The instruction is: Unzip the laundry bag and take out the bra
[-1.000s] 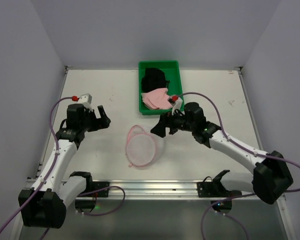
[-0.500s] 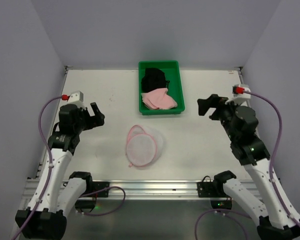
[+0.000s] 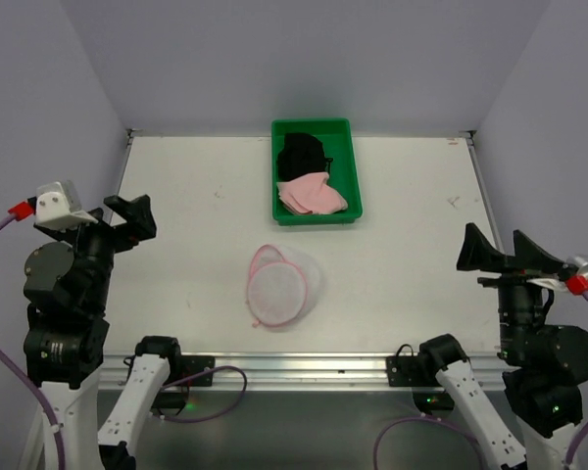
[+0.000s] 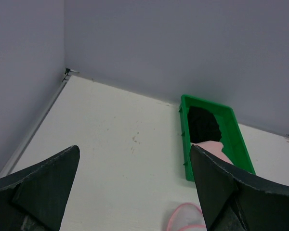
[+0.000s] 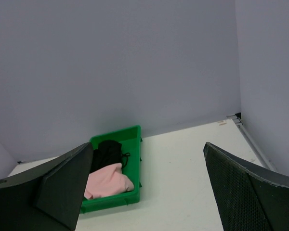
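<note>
The laundry bag (image 3: 282,287), a small white mesh drum with pink trim, lies on the table in front of the green tray (image 3: 352,176). Its pink edge (image 4: 185,219) shows at the bottom of the left wrist view. A black garment that looks like the bra lies in the tray beside a pink garment. My left gripper (image 3: 127,220) hangs open high at the left side, far from the bag. My right gripper (image 3: 503,253) is open at the right near edge. Nothing is between either gripper's fingers (image 4: 134,147) (image 5: 148,144).
The tray (image 5: 137,163) stands at the back centre against the wall, holding the pink garment (image 5: 108,180) and the black one (image 5: 106,151). Grey walls close the table on three sides. A metal rail (image 3: 294,367) runs along the near edge.
Both arms have drawn back from the table's middle toward the near corners and risen. The right gripper left the space above the bag and opened fully. The bag and the garments have not moved.
</note>
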Available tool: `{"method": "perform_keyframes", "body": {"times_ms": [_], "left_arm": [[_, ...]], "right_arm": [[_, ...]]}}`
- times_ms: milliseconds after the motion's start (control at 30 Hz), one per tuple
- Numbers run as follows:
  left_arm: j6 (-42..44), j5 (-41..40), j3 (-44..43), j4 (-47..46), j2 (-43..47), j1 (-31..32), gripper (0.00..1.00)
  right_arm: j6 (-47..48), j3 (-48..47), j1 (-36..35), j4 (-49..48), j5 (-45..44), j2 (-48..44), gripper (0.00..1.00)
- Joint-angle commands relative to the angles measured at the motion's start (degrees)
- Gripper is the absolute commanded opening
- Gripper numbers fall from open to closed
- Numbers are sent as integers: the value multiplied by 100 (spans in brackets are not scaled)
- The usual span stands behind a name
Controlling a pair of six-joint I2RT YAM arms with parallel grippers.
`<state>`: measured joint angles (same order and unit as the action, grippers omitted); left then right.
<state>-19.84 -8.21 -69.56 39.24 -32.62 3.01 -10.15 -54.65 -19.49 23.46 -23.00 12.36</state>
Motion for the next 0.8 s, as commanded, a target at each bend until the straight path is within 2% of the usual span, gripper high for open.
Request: {"method": "perform_keyframes", "body": {"times_ms": [0, 267, 767], "left_arm": [[199, -461, -303, 522, 89, -11, 100], [261, -779, -400, 611, 572, 271, 100], [226, -762, -181, 523, 705, 359, 100]], "right_arm": [[242, 34, 6, 44, 68, -330, 99], [417, 262, 6, -211, 165, -1007, 99], [286, 376, 6, -246, 402, -920, 99]]}}
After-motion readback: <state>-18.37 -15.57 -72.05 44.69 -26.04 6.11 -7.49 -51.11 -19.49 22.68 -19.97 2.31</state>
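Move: The laundry bag lies on the table about 28 cm to the left hand's right, level with it in reach and some 38 cm below; the green tray with the black and pink garments is roughly 36 cm ahead, 36 cm to the right. From the right hand, the bag is about 6 cm ahead, 33 cm left and 40 cm down, and the tray some 41 cm ahead and 25 cm left, about 39 cm down. Back towards their bases ease both empty hands, high above the table and away from the bag and tray. The left draws back about 4.5 cm, drifting a little to its left, then stands; the right slips back some 4 cm while its fingertips tilt up by 5 to 10 degrees, then creeps forward slightly and halts. Both grippers stay wide open, touching nothing. ##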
